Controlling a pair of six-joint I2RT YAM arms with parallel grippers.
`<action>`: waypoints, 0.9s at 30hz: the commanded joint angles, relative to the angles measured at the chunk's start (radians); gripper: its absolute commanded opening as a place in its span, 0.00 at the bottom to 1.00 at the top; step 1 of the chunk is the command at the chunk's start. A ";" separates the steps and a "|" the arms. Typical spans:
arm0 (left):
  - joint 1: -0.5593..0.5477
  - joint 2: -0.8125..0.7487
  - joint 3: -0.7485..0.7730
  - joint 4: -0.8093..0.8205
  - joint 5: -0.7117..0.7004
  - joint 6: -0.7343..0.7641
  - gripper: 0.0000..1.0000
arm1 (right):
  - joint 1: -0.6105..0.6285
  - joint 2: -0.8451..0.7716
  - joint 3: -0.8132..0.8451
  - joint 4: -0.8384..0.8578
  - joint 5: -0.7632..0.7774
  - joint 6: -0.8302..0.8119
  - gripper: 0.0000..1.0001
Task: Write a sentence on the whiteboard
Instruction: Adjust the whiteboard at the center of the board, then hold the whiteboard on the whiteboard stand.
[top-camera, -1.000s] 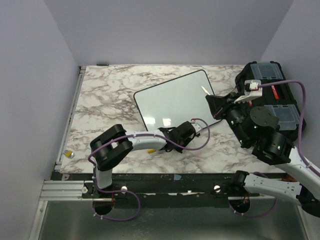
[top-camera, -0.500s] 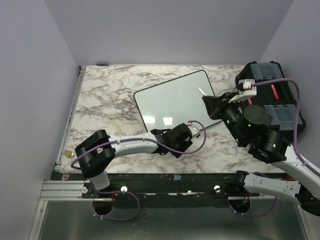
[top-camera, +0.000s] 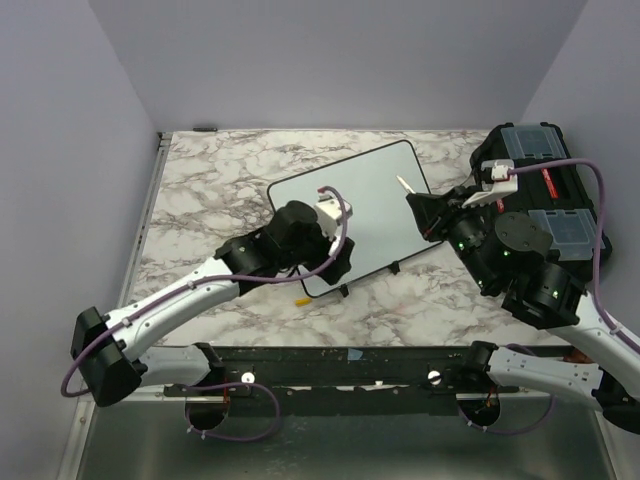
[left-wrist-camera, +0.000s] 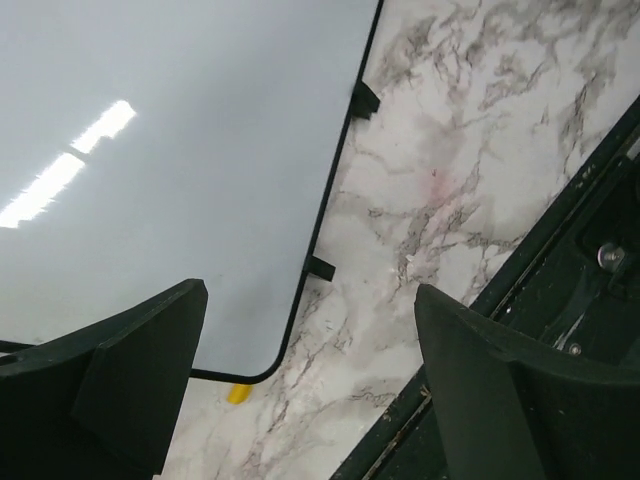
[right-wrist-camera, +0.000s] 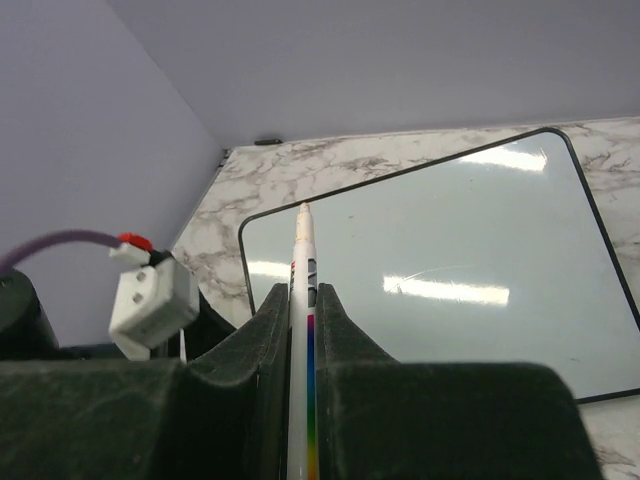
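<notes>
The whiteboard (top-camera: 370, 195) lies tilted on the marble table, glossy white with a thin black rim, and no sentence shows on it in any view. My left gripper (top-camera: 338, 262) hovers open over the board's near-left corner; in the left wrist view its gripper (left-wrist-camera: 310, 295) frames the whiteboard (left-wrist-camera: 150, 150) edge with nothing between the fingers. My right gripper (top-camera: 428, 212) sits at the board's right edge, shut on a white marker (top-camera: 404, 184). In the right wrist view that gripper (right-wrist-camera: 302, 292) holds the marker (right-wrist-camera: 303, 250), rainbow-striped, tip pointing over the whiteboard (right-wrist-camera: 450, 230).
A yellow cap (top-camera: 301, 299) lies on the table just off the board's near corner, the same cap (left-wrist-camera: 238, 394) in the left wrist view. A black toolbox (top-camera: 560, 185) stands at the right. A small yellow-and-silver object (top-camera: 140, 308) rests by the left rail.
My left arm has swung leftward from the board's near edge and lifted over its near-left corner, and its jaws have opened. The right gripper has shifted only slightly, still holding the marker.
</notes>
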 joint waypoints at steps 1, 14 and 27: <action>0.170 -0.088 0.013 0.002 0.188 -0.003 0.87 | 0.002 -0.003 0.016 -0.036 -0.058 0.009 0.01; 0.543 0.093 0.333 -0.069 0.403 -0.110 0.86 | 0.003 -0.009 -0.011 -0.075 -0.131 0.046 0.01; 0.670 0.289 0.364 0.186 0.481 -0.194 0.89 | 0.003 -0.020 0.014 -0.145 -0.168 0.074 0.01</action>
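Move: The whiteboard lies askew, its middle about 18 cm ahead of my left hand, 2 cm to the right and 19 cm below. Its far left corner, where I'm heading, is some 27 cm ahead and 18 cm to the left, also 19 cm down. The yellow cap lies 10 cm to the left and 2 cm back, as far below. From my right hand the whiteboard's middle is about 16 cm ahead, 12 cm to the left and 39 cm below. I swing my open left hand forward about 18 cm and left some 9 cm, over the whiteboard towards its far left corner, climbing nearly 12 cm before starting to sink a little, and turning the wrist counter-clockwise by around 20 degrees as it rolls. My right hand keeps its grip on the marker and eases a few centimetres down, left and back. ##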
